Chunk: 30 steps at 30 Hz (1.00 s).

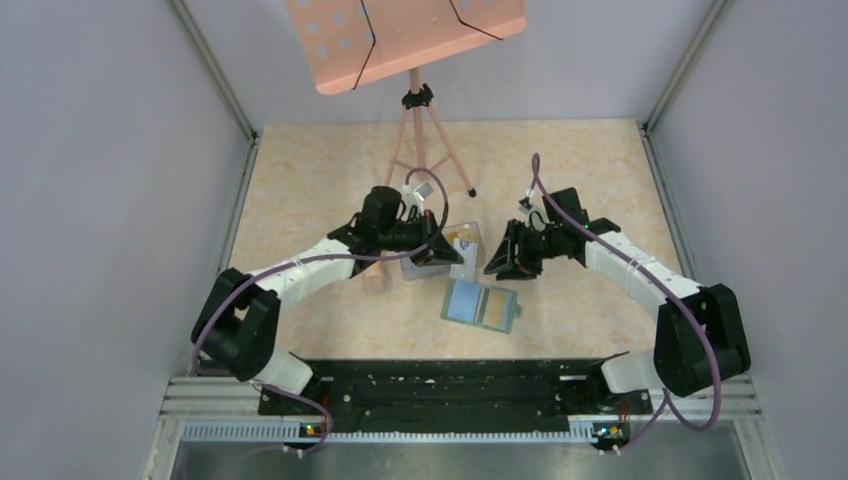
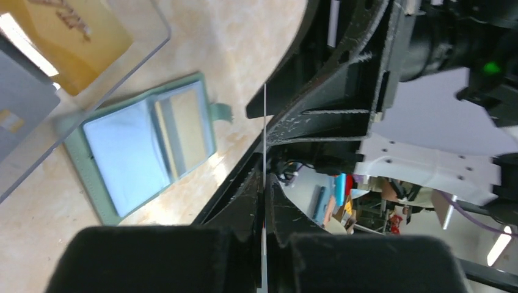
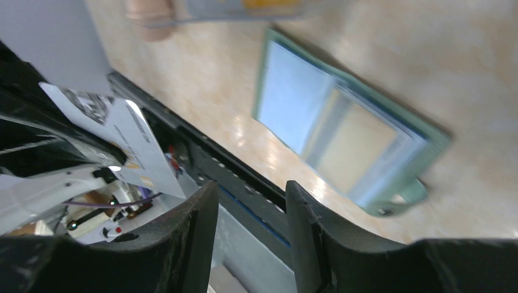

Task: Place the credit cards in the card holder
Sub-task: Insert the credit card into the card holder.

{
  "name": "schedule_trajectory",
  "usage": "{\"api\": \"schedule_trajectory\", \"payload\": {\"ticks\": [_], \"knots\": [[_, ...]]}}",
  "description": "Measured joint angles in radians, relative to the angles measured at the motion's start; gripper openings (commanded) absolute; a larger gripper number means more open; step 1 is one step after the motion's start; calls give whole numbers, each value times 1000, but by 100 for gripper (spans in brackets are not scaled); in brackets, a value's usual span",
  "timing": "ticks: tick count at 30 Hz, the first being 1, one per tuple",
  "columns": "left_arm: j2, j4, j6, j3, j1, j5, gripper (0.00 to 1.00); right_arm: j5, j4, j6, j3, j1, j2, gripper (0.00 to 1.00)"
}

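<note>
The card holder lies open on the table, sage-green with pale blue and clear sleeves; it also shows in the left wrist view and the right wrist view. My left gripper is shut on a thin credit card that I see edge-on, held upright above the table. A white card face with dark print shows beside that gripper. My right gripper is open with nothing between its fingers, just right of the left one. An orange-yellow card and a grey card lie in a clear box.
The clear plastic box sits under the left gripper, just behind the card holder. A pink music stand on a tripod stands at the back. Walls close the table on the left, right and far sides.
</note>
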Motion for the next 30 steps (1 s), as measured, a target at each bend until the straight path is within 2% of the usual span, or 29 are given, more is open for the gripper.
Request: {"api": "schedule_trajectory", "payload": {"ticks": [6, 14, 30], "knots": [[124, -34, 34, -7, -81, -93, 0, 117, -100, -46, -148, -23, -59, 38], [281, -35, 69, -6, -133, -146, 0, 216, -140, -79, -180, -37, -58, 32], [309, -31, 90, 3, -160, -179, 0, 269, -142, -122, -187, -42, 16, 15]]}}
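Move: The left hand grips an upright card; the blue left pocket of the card holder lies about 16 cm below it, 4 cm back and 2 cm to its right, while the clear box is centred 6 cm ahead, 2 cm left and 15 cm down. For the empty right hand, the holder's strap is about 5 cm back, 7 cm to its right and 10 cm below. From this right hand, the cream pocket is roughly 4 cm back, 1 cm right and 11 cm down. With its fingers shut on the card, the left hand sinks some 14 cm, drifting about 3 cm back and right and tipping its fingers about 15 degrees further down, to bring the card to the blue left pocket, then holds there for the last half second. Meanwhile the right hand drops about 10 cm while going right and back, fast at first and then easing, its fingers tipping some 20 degrees steeper and narrowing from nearly half open to a small gap around the strap at the holder's right end. ##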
